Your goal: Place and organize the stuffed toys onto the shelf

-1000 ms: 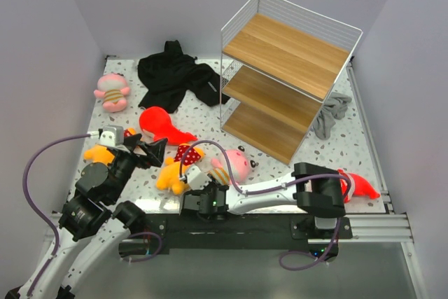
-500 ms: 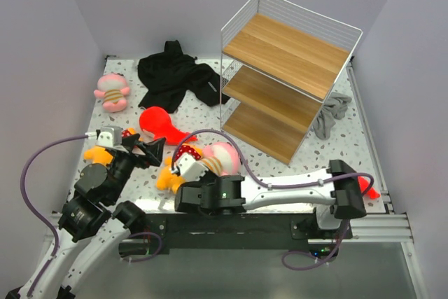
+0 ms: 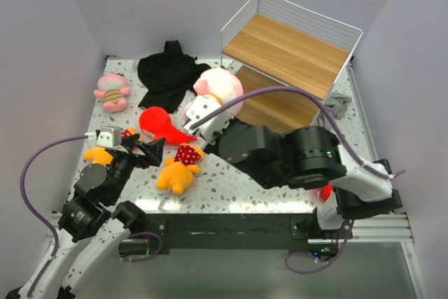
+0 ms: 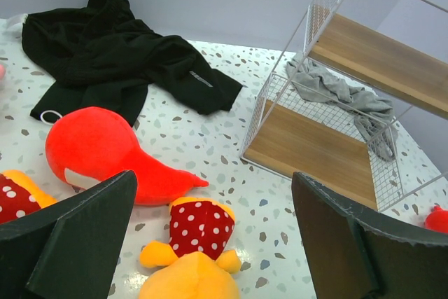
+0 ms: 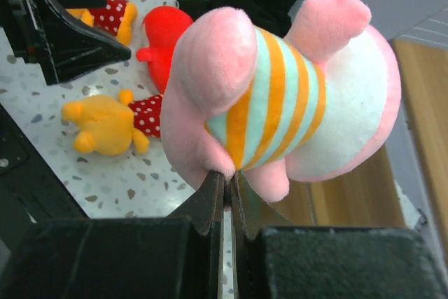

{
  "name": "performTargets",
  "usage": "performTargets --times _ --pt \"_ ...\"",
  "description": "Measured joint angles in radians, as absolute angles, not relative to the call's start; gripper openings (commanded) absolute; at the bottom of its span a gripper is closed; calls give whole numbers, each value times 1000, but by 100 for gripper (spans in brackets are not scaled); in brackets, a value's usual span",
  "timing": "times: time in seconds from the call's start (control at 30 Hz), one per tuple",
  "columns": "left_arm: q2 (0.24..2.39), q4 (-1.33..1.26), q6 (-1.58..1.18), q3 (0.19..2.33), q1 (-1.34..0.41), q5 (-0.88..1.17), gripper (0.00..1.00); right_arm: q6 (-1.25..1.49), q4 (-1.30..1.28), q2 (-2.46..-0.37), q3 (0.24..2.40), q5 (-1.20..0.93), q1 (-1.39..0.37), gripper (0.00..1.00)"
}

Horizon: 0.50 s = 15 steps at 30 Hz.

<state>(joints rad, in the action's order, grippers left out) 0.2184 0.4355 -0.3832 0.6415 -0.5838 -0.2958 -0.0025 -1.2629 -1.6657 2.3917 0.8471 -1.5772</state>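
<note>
My right gripper (image 3: 221, 107) is shut on a pink stuffed toy (image 3: 219, 87) in an orange-striped shirt, held in the air just left of the shelf (image 3: 294, 50). In the right wrist view the jaws (image 5: 228, 177) pinch the pink toy (image 5: 280, 96) low on its striped body. My left gripper (image 3: 150, 150) stands open and empty, raised and facing an orange-yellow toy (image 3: 178, 169) with a red polka-dot bib. Its wrist view shows that orange toy (image 4: 192, 265) below the spread fingers (image 4: 77, 239). A red fish toy (image 3: 162, 125) lies behind it. A second pink toy (image 3: 112, 91) lies far left.
A black garment (image 3: 171, 75) lies at the back left of the shelf. A grey cloth (image 3: 341, 105) sits at the shelf's right side. Another orange toy (image 3: 98, 153) lies by my left arm, and a red toy (image 3: 325, 192) peeks from under my right arm.
My right gripper closed on the pink striped toy near the table's front and lifted it up and back toward the shelf. The left arm stayed put.
</note>
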Motion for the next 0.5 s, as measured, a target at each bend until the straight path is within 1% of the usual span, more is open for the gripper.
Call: performTargets --times 0.13,0.3,0.5 --pt "218 435 -383 641 -584 -296 97 -237 -1151 -1567 2345 854 -1577 0" --pt "218 435 -383 641 -584 -295 97 -590 -885 -1456 2239 908 -1577 0" --pt "218 435 -383 641 -584 -295 97 -828 -700 -1444 2231 981 -1541 0"
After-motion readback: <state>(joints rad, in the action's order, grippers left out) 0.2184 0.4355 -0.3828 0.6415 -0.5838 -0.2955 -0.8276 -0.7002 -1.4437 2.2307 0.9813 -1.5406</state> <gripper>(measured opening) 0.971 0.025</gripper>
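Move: The right gripper already holds the pink toy high up. From it the top shelf's middle lies about 16 cm ahead, 15 cm to the right and 5 cm lower. Down on the table, some 42 cm below, the red toy lies 18 cm ahead and 19 cm left, the near yellow toy 2 cm ahead and 13 cm left. From the left hand the top shelf is roughly 22 cm ahead, 31 cm right and 12 cm up. Keep the right fingers shut on the pink toy's end and lift it about 12 cm more, swinging it some 7 cm right and a little forward, so it comes sideways nearer to the top shelf. Meanwhile tip the wrist up by about 30 degrees, bringing the downward-slanting fingers roughly level. ##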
